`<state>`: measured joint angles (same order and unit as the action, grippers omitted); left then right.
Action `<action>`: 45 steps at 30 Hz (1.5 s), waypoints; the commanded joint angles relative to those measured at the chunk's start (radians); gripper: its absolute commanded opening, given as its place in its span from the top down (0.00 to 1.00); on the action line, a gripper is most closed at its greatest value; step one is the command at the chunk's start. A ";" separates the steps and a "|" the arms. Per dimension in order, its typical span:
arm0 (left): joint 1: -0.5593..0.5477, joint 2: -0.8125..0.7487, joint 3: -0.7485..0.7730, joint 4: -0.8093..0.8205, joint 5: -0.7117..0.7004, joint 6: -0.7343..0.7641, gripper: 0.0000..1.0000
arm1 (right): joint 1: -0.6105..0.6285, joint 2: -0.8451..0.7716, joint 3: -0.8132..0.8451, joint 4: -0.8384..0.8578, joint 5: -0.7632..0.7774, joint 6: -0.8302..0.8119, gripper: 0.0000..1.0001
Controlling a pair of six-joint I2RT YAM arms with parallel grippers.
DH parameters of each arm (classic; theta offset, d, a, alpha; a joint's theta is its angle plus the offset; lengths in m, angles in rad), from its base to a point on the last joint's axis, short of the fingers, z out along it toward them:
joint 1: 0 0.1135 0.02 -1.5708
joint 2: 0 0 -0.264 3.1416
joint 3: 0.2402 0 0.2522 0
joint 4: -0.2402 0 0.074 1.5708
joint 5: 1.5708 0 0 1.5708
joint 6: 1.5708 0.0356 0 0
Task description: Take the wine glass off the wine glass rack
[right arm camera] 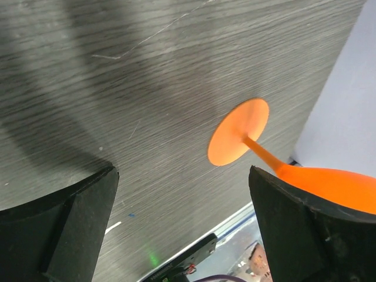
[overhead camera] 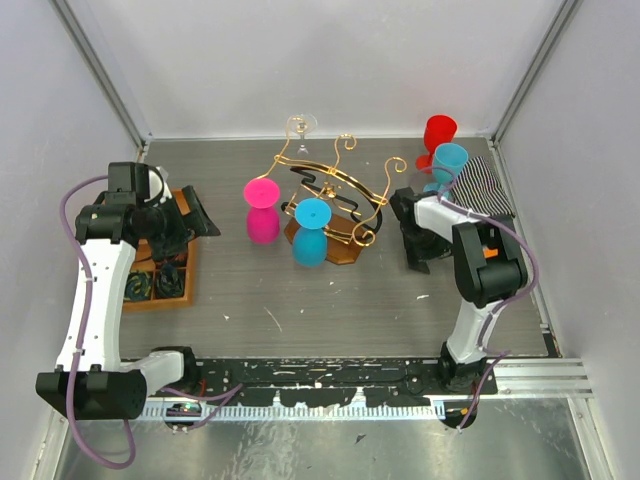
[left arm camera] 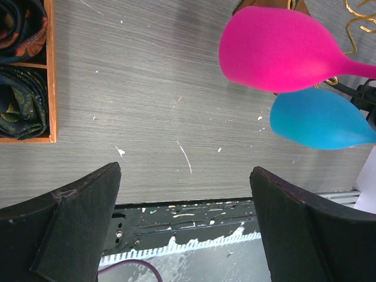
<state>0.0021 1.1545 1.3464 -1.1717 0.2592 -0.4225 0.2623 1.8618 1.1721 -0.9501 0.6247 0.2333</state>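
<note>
The wine glass rack (overhead camera: 335, 190), gold wire scrolls on a brown base, stands mid-table. A pink wine glass (overhead camera: 262, 212) and a blue wine glass (overhead camera: 311, 232) hang upside down from its near arms; both also show in the left wrist view, pink wine glass (left arm camera: 276, 50) and blue wine glass (left arm camera: 320, 120). An orange wine glass (right arm camera: 238, 140) rests its foot on the table, its bowl beside my right finger (right arm camera: 305, 229), with nothing gripping it. My right gripper (right arm camera: 183, 173) (overhead camera: 415, 243) is open, right of the rack. My left gripper (left arm camera: 185, 170) (overhead camera: 198, 215) is open and empty, left of the rack.
An orange compartment tray (overhead camera: 188, 285) holding rolled cloths sits at the left under my left arm. A red glass (overhead camera: 438, 133), a teal glass (overhead camera: 449, 162) and a striped cloth (overhead camera: 485, 188) stand at the back right. A clear glass (overhead camera: 300, 128) is behind the rack.
</note>
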 commanded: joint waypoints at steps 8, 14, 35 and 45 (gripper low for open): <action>0.002 -0.010 0.003 -0.003 0.005 0.010 0.02 | -0.073 -0.113 -0.088 0.203 -0.451 0.029 0.00; 0.002 -0.010 0.004 -0.002 0.005 0.010 0.02 | -0.109 -0.230 -0.035 0.156 -0.524 0.046 0.00; 0.001 -0.077 0.000 0.120 0.117 -0.095 0.01 | -0.137 -0.601 0.499 -0.144 -0.832 0.116 0.49; 0.000 -0.055 0.005 0.131 0.141 -0.140 0.00 | 0.097 -0.553 0.422 0.110 -1.114 0.289 0.56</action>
<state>0.0021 1.0981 1.3426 -1.0718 0.3672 -0.5388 0.2775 1.2675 1.5860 -0.9726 -0.3744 0.4438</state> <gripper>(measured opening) 0.997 0.461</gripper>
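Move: The blue glass still on the rack is roughly level ahead with the right hand, about 33 cm to its left and some 14 cm higher; the pink glass hangs 11 cm farther left and 6 cm farther out than the blue one. The rack's middle lies about 9 cm ahead and 30 cm left of the right hand. The orange glass stands 6 cm to that hand's right. From the left hand the blue glass is 24 cm right, 5 cm ahead, 6 cm lower. Empty and clear of the orange glass, the right hand heads for the rack's right end and the blue glass: it slides about 5 cm left just above the table, climbs nearly 30 cm, bowing briefly forward, then sweeps some 15 cm more to the left. Its wrist rolls about 70 degrees, swinging the fingers from down-right to down-left, and they close to about half. Late on, the left hand rises 3 cm and eases right. ##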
